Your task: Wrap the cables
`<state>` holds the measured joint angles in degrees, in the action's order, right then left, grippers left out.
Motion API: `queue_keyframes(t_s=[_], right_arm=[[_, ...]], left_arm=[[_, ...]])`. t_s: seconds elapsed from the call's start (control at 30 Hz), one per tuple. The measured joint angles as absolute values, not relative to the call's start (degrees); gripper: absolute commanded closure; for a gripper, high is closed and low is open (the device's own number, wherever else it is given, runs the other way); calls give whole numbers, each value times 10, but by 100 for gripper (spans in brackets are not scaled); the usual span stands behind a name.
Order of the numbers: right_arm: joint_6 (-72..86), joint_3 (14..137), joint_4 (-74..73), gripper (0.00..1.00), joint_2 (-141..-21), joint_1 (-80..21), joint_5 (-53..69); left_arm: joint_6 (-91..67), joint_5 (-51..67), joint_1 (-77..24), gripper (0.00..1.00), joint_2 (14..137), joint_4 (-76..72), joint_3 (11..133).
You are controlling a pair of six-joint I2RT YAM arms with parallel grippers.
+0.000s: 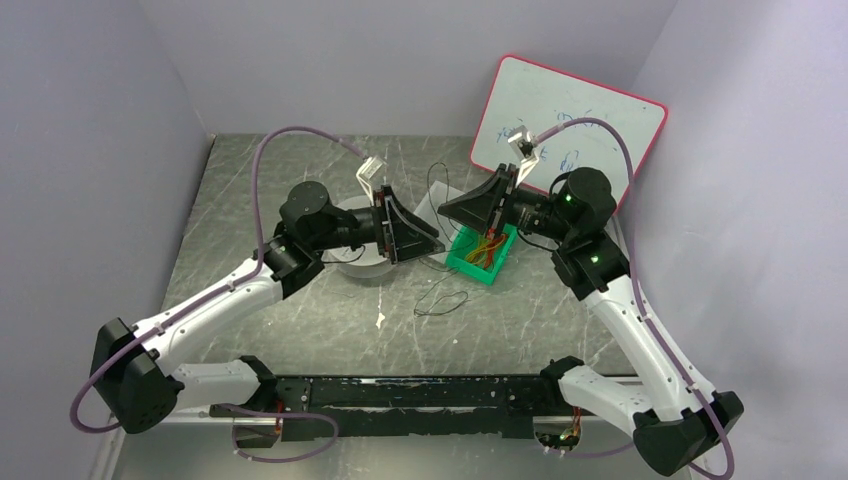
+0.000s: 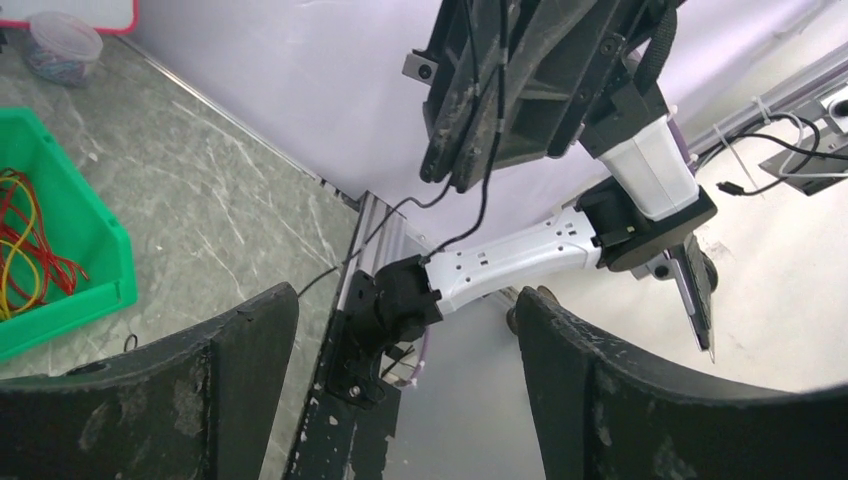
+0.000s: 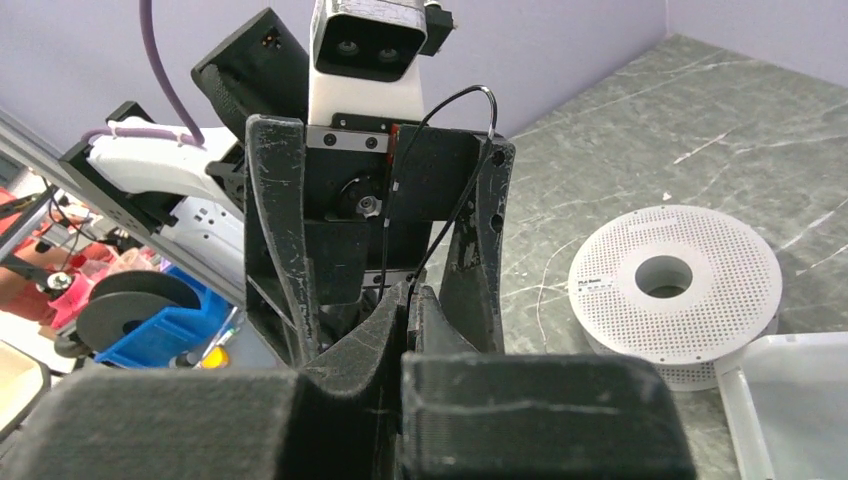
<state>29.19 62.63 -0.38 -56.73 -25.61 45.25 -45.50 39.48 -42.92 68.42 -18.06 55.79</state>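
My right gripper [image 3: 408, 298] is shut on a thin black cable [image 3: 452, 112], which loops up from the pinch and runs back down in front of the left gripper. My left gripper [image 2: 405, 390] is open and empty, its fingers [image 3: 275, 220] spread wide, facing the right gripper [image 2: 520, 80] at close range. In the left wrist view the black cable [image 2: 485, 190] hangs from the right gripper. In the top view both grippers, left [image 1: 432, 243] and right [image 1: 447, 208], meet above the table's middle. Red and yellow cables [image 1: 485, 247] lie in a green bin [image 1: 503, 262]. A black cable loop [image 1: 441, 300] lies on the table.
A white perforated spool [image 3: 675, 285] sits under the left arm [image 1: 355, 262]. A white tray [image 3: 790, 400] lies beside it. A red-edged whiteboard [image 1: 570, 125] leans at the back right. A small tub of coloured bands [image 2: 62, 45] stands behind the bin.
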Motion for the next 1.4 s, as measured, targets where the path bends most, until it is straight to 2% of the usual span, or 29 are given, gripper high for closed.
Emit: queue_keyframes(t_s=[0.3, 0.6, 0.93, 1.07, 1.2, 1.4], right_arm=[[334, 627, -24, 100, -568, -270, 397], [364, 626, -42, 100, -564, -272, 349], [378, 616, -35, 100, -556, -274, 340], [380, 616, -35, 100, -556, -274, 340], [380, 616, -36, 100, -554, -274, 340], [379, 614, -37, 100, -548, -274, 339]], left_arm=[[-464, 352, -440, 25, 700, -252, 548], [-468, 340, -446, 42, 713, -285, 548], [-468, 340, -449, 51, 722, -291, 548], [-468, 340, -449, 60, 726, -294, 548], [-470, 340, -453, 90, 729, -298, 548], [-469, 340, -455, 93, 731, -300, 549]])
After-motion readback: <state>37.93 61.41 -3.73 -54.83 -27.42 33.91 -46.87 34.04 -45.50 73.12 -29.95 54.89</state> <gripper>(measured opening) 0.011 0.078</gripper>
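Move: The black cable strand that the open left fingers are going for is about 2 cm to their right, 1 cm forward and 1 cm above. From the right hand, already pinching this cable, that strand is some 3 cm back, 2 cm to the right and 4 cm below. From the left hand, the green box lies about 10 cm ahead, 11 cm right; the spool 12 cm ahead, 14 cm left; a loose cable coil almost directly beneath; all 30-odd cm lower. The left fingers close nearly shut on the black cable strand just below the right gripper, after the hand eases about 2 cm to the right and 1.5 cm forward, rising slightly. The right hand keeps its pinch on the cable, shifts a little over 1 cm forward, and rolls about its fingers while turning clockwise, roughly 10 degrees each. ##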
